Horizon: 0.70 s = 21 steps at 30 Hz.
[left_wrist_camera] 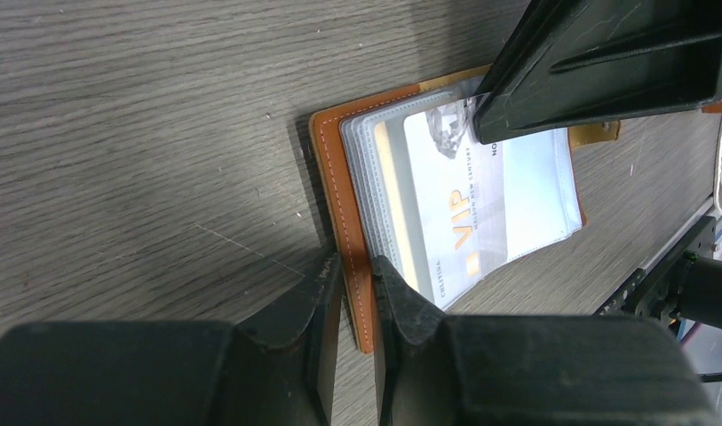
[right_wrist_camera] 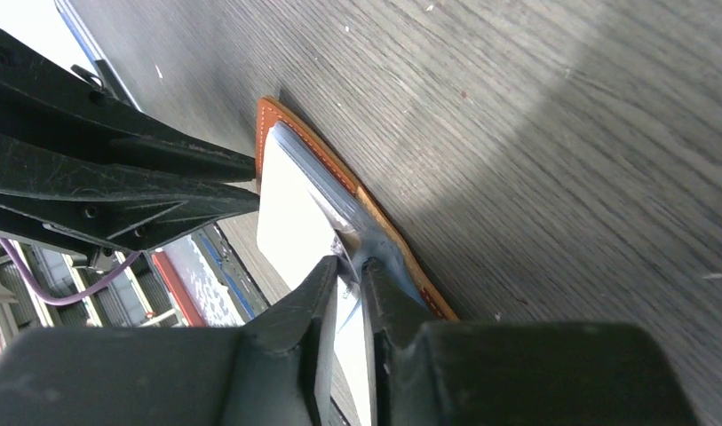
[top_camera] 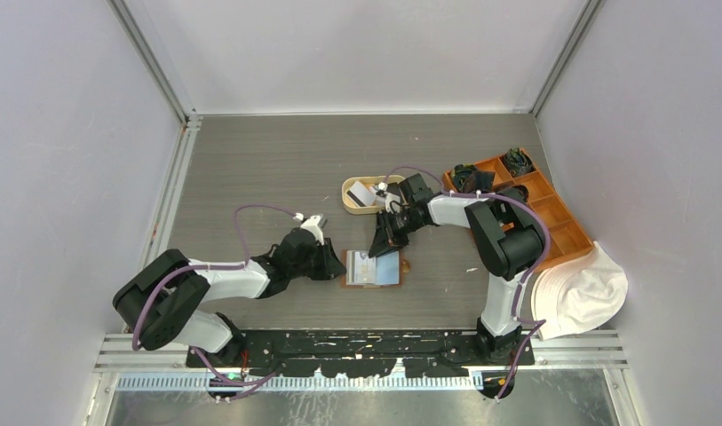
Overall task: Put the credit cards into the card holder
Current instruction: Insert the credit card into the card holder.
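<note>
The brown leather card holder (top_camera: 388, 282) lies open on the table between both arms, its clear sleeves fanned out. My left gripper (left_wrist_camera: 357, 266) (top_camera: 337, 264) is slightly open around the holder's stitched left edge (left_wrist_camera: 335, 177). A white VIP credit card (left_wrist_camera: 481, 204) sits in the top sleeve. My right gripper (right_wrist_camera: 350, 266) (top_camera: 381, 248) reaches down onto the holder's far edge (right_wrist_camera: 313, 146). Its jaws stand a narrow gap apart around the edge of the white card (right_wrist_camera: 290, 222) and its sleeve. More credit cards (top_camera: 364, 195) lie in the cream tray.
The cream oval tray (top_camera: 350, 185) stands just behind the holder. An orange compartmented box (top_camera: 552, 209) with dark items sits at the back right. A white cloth hat (top_camera: 583, 293) lies by the right arm's base.
</note>
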Each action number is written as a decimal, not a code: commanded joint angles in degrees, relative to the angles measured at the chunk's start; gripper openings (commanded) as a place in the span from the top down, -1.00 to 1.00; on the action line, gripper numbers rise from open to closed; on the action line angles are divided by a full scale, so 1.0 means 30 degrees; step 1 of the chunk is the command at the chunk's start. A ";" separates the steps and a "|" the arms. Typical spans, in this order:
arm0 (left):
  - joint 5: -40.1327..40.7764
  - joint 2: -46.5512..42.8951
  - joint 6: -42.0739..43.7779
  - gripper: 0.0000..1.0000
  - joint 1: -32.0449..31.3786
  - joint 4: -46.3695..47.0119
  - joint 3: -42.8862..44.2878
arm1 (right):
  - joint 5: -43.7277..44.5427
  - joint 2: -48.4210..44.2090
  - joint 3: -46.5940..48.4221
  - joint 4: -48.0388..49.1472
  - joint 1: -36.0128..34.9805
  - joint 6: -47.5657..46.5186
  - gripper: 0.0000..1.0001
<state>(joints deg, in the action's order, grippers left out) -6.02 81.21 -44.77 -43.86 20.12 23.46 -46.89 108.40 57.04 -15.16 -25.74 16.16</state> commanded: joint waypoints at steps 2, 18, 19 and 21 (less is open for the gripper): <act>0.0146 -0.0550 -0.0046 0.60 -0.0066 0.0270 -0.0321 | 0.1037 -0.0797 0.0607 -0.0803 -0.0008 -0.0924 0.41; -0.0041 -0.0605 -0.0339 0.61 -0.0060 0.0852 -0.0879 | 0.2856 -0.2751 0.1320 -0.3274 0.0024 -0.3731 0.07; -0.0036 -0.0632 -0.0339 0.61 -0.0052 0.0852 -0.0904 | 0.2964 -0.2880 0.1408 -0.3455 0.0024 -0.3954 0.07; 0.0006 -0.0731 -0.0313 0.61 -0.0059 0.0838 -0.0933 | 0.3249 -0.3027 0.1678 -0.4019 0.0031 -0.4653 0.06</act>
<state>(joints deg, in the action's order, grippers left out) -6.04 79.85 -46.06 -43.86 21.63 21.39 -39.40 103.31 58.94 -24.25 -25.74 7.01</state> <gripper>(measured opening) 0.197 0.465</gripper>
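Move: The credit card lies half in the holder's clear pocket, its far edge at the right fingertips and its middle some 2 cm back, 2 cm to the left and about 2 cm below that hand. The open card holder's middle is about 3 cm back of the same hand, level left to right. The cream tray sits about 13 cm ahead. From the left hand, the card's middle is some 5 cm to the right and 2 cm below. Letting go of the credit card's far edge, the right fingers spread well apart but stay close over the pocket as the hand works about 2 cm to the right, drawing the card holder along, and rises about 1 cm while tipping some 10 degrees. The left hand, at the holder's left edge, keeps its slight opening and eases back barely half a centimetre. ##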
